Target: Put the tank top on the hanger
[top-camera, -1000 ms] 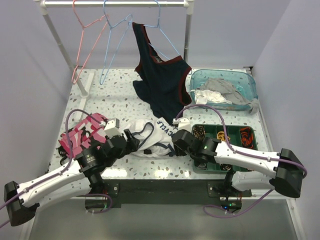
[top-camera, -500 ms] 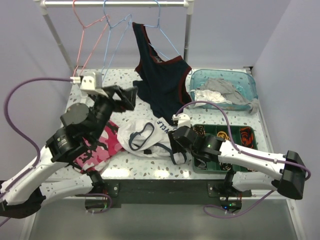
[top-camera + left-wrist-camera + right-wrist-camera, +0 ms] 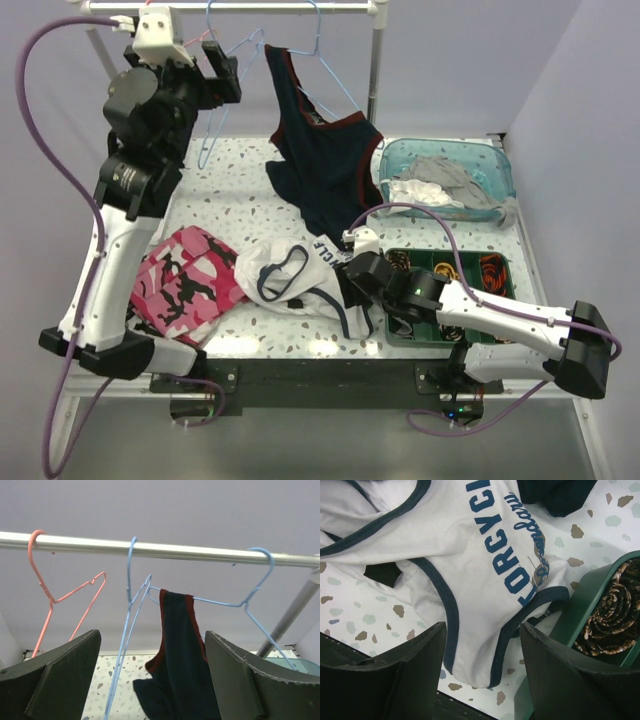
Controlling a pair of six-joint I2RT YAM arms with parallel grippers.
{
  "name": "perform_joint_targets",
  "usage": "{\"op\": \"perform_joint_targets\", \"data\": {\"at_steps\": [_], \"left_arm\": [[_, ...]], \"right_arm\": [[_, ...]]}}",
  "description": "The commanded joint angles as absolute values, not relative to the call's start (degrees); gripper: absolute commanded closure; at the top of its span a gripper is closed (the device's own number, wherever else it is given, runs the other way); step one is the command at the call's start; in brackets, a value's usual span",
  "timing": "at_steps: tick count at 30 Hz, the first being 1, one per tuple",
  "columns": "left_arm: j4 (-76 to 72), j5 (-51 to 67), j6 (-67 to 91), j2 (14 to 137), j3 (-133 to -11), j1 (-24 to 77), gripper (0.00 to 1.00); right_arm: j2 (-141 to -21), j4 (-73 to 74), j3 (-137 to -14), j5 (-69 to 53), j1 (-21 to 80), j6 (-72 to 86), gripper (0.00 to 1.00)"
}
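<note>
The white tank top (image 3: pixel 295 275) with navy trim and blue print lies crumpled on the table's front middle. In the right wrist view the tank top (image 3: pixel 485 565) spreads under my right gripper (image 3: pixel 482 627), which is open with a navy-edged fold below its jaws. From above, the right gripper (image 3: pixel 350 290) hovers at the top's right edge. The light blue hanger (image 3: pixel 205 158) hangs empty on the rail. My left gripper (image 3: pixel 222 72) is raised right in front of it, open and empty. In the left wrist view the hanger (image 3: pixel 128 575) hangs just left of centre between the left gripper's (image 3: pixel 152 635) jaws.
A pink hanger (image 3: pixel 45 590) hangs left on the rail (image 3: pixel 280 7). A dark navy top (image 3: pixel 325 170) with red trim hangs on another blue hanger. A pink camouflage garment (image 3: pixel 190 280) lies front left. A clear bin (image 3: pixel 497 160) and green tray (image 3: pixel 450 257) sit right.
My left arm rose from the table's front to the rail and opened wide; the pink camouflage garment now lies flat. The right gripper opened wider over the tank top.
</note>
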State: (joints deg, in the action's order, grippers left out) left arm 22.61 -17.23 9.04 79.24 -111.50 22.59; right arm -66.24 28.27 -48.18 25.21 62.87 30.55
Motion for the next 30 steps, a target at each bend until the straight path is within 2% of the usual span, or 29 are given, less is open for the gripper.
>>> {"op": "perform_joint_targets", "data": {"at_steps": [1, 2, 5, 10, 12, 13, 21, 28, 30], "left_arm": [[26.8, -2.7, 10.9, 81.8, -114.5, 13.0, 0.10], [26.7, 4.3, 11.2, 82.8, -114.5, 11.3, 0.10], [27.1, 12.6, 13.2, 85.2, -114.7, 6.1, 0.11], [25.8, 17.4, 12.7, 87.2, -113.6, 2.5, 0.14], [27.2, 17.7, 11.6, 88.2, -114.4, 2.5, 0.17], [27.8, 17.5, 11.1, 89.4, -114.9, 2.5, 0.22], [30.0, 13.7, 8.2, 91.7, -114.0, 2.5, 0.27], [30.5, 11.7, 5.6, 94.1, -114.7, 3.8, 0.39], [30.8, 10.3, 4.0, 94.1, -114.5, 5.4, 0.40]], "right_arm": [[-65.6, 27.1, -51.3, 23.5, 62.8, 28.7, 0.36], [-65.4, 27.1, -51.3, 23.4, 62.8, 28.7, 0.35], [-65.0, 27.1, -51.0, 23.3, 62.8, 28.7, 0.36], [-64.1, 26.7, -50.6, 23.3, 62.8, 28.2, 0.36], [-63.9, 26.5, -49.9, 23.5, 62.8, 28.2, 0.36], [-64.1, 26.5, -49.9, 23.4, 62.8, 28.2, 0.36], [-64.2, 25.6, -49.5, 22.9, 62.8, 28.4, 0.36], [-65.0, 25.2, -49.2, 22.9, 62.8, 28.7, 0.36], [-65.1, 24.9, -49.1, 22.9, 62.8, 28.9, 0.36]]}}
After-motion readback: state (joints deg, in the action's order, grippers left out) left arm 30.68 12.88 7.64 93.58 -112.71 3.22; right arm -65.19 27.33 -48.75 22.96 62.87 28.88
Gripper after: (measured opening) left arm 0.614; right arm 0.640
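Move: The bare blue hanger's near arm is about 10 cm ahead of the left hand, 3 cm to its left and some 11 cm below. From that hand, the pink hanger is about 15 cm ahead, 13 cm left and 12 cm lower. The navy tank top hangs some 16 cm ahead, 12 cm right and 22 cm below. From the right hand, the same blue arm lies about 29 cm ahead, 27 cm left and 31 cm up. The left hand comes in on the bare blue hanger until the near arm stands between its fingertips, not yet pinched. It sinks about 13 cm and goes forward nearly 10, bearing left over the first half while still high. The wrist tips down some 20 degrees and turns slightly clockwise, as the wide-open fingers narrow by about a third. ##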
